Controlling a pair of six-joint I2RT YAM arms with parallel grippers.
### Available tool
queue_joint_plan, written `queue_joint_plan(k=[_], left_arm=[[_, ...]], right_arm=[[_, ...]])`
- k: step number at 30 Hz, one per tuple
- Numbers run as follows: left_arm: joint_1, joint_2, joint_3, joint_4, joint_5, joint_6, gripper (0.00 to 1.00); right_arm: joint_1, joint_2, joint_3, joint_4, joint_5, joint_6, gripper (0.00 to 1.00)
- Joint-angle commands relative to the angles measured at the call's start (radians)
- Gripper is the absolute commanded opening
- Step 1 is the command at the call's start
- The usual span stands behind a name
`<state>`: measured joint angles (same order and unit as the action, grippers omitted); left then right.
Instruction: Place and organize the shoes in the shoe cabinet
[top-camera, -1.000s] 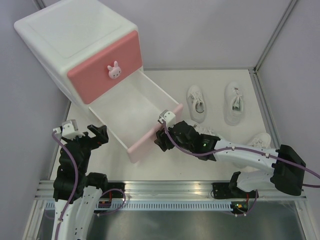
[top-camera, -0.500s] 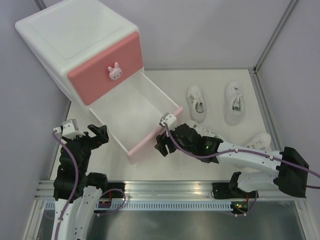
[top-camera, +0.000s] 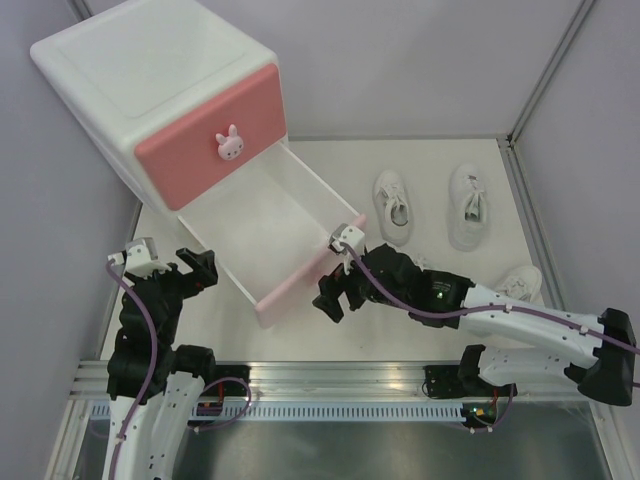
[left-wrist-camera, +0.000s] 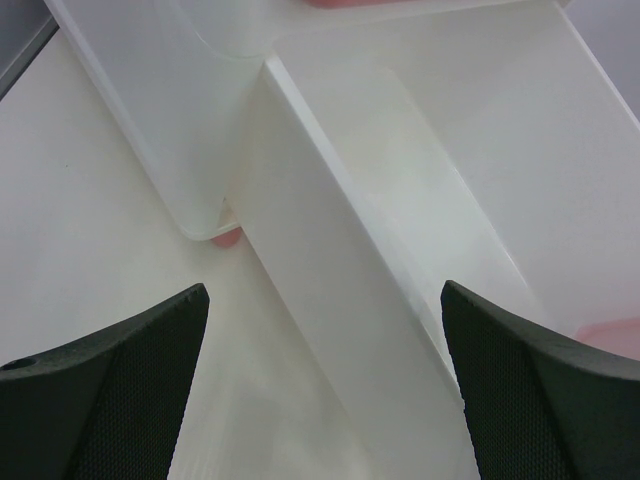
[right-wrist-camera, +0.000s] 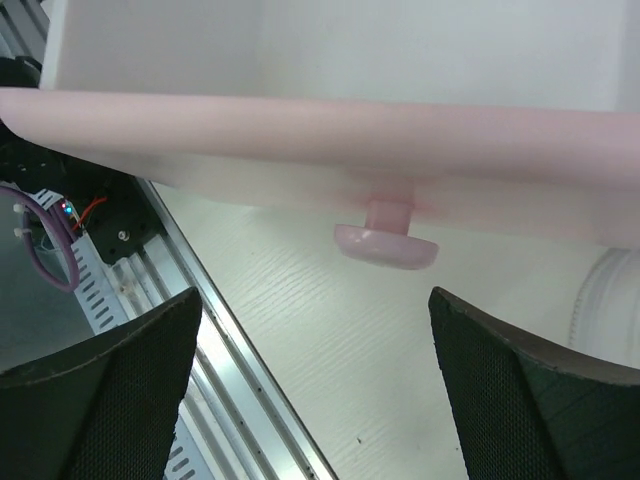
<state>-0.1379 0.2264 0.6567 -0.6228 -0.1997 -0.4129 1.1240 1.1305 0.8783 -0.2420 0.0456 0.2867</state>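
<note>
The shoe cabinet (top-camera: 150, 75) stands at the far left, its upper drawer shut. Its lower drawer (top-camera: 262, 222) is pulled out and holds nothing. Two white shoes (top-camera: 394, 207) (top-camera: 469, 205) lie on the table to the right, and a third (top-camera: 520, 282) peeks out behind my right arm. My right gripper (top-camera: 334, 292) is open just in front of the drawer's pale pink front (right-wrist-camera: 300, 130), its knob (right-wrist-camera: 385, 243) a little beyond the fingers, untouched. My left gripper (top-camera: 197, 268) is open beside the drawer's left wall (left-wrist-camera: 330, 230), holding nothing.
An aluminium rail (top-camera: 340, 375) runs along the near table edge, close under the right gripper (right-wrist-camera: 314, 295). Grey walls close in the left, back and right sides. A pink cabinet foot (left-wrist-camera: 228, 236) shows near the left gripper (left-wrist-camera: 325, 288).
My right gripper has opened, let go of the lower drawer's knob, and drawn back a little toward the near edge. The left arm has not moved.
</note>
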Motion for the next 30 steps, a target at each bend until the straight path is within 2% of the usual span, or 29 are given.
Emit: queue_joint_plan(k=[1, 8, 12, 15, 19, 22, 30], left_arm=[[-0.002, 0.005, 0.011, 0.021, 0.028, 0.014, 1.0], [-0.002, 0.013, 0.098, -0.044, 0.12, -0.001, 1.0], [-0.002, 0.001, 0.145, -0.066, 0.112, 0.016, 1.0], [-0.002, -0.027, 0.144, -0.069, 0.102, 0.023, 1.0], [-0.002, -0.071, 0.127, -0.069, 0.08, 0.028, 1.0], [-0.003, -0.107, 0.115, -0.068, 0.077, 0.026, 1.0], [-0.003, -0.209, 0.069, -0.052, 0.049, 0.028, 1.0]], right_arm=[[0.003, -0.072, 0.096, -0.15, 0.098, 0.019, 0.98], [0.003, -0.187, 0.166, -0.433, 0.298, 0.083, 0.98], [0.0, -0.248, 0.145, -0.58, 0.393, 0.14, 0.98], [-0.015, -0.291, 0.099, -0.631, 0.415, 0.199, 0.98], [-0.05, -0.327, 0.025, -0.658, 0.433, 0.253, 0.95], [-0.128, -0.318, -0.027, -0.663, 0.415, 0.264, 0.95], [-0.423, -0.279, -0.139, -0.524, 0.29, 0.215, 0.96]])
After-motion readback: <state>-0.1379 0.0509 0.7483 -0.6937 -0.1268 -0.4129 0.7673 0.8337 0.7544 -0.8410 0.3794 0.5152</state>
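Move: The middle shoe, laces up, lies about 20 cm to the right of the right hand, 9 cm ahead and 15 cm below. The already released drawer knob is some 4 cm ahead, 2 cm left and 3 cm lower. The far left shoe stands roughly 21 cm beyond the middle shoe, and the near right shoe about 21 cm to the middle shoe's right and 5 cm nearer. From the left hand, the middle shoe is some 46 cm right, 4 cm ahead and 20 cm below. Heading for the middle shoe, the open right hand clears the knob with a rise of about 5 cm, swings some 21 cm right and then sinks well below its starting height, turning clockwise by roughly 45 degrees as the fingers dip steeper. The left hand, also open, rises 5 cm and backs off about 4 cm from the drawer, fingers tipping up. ##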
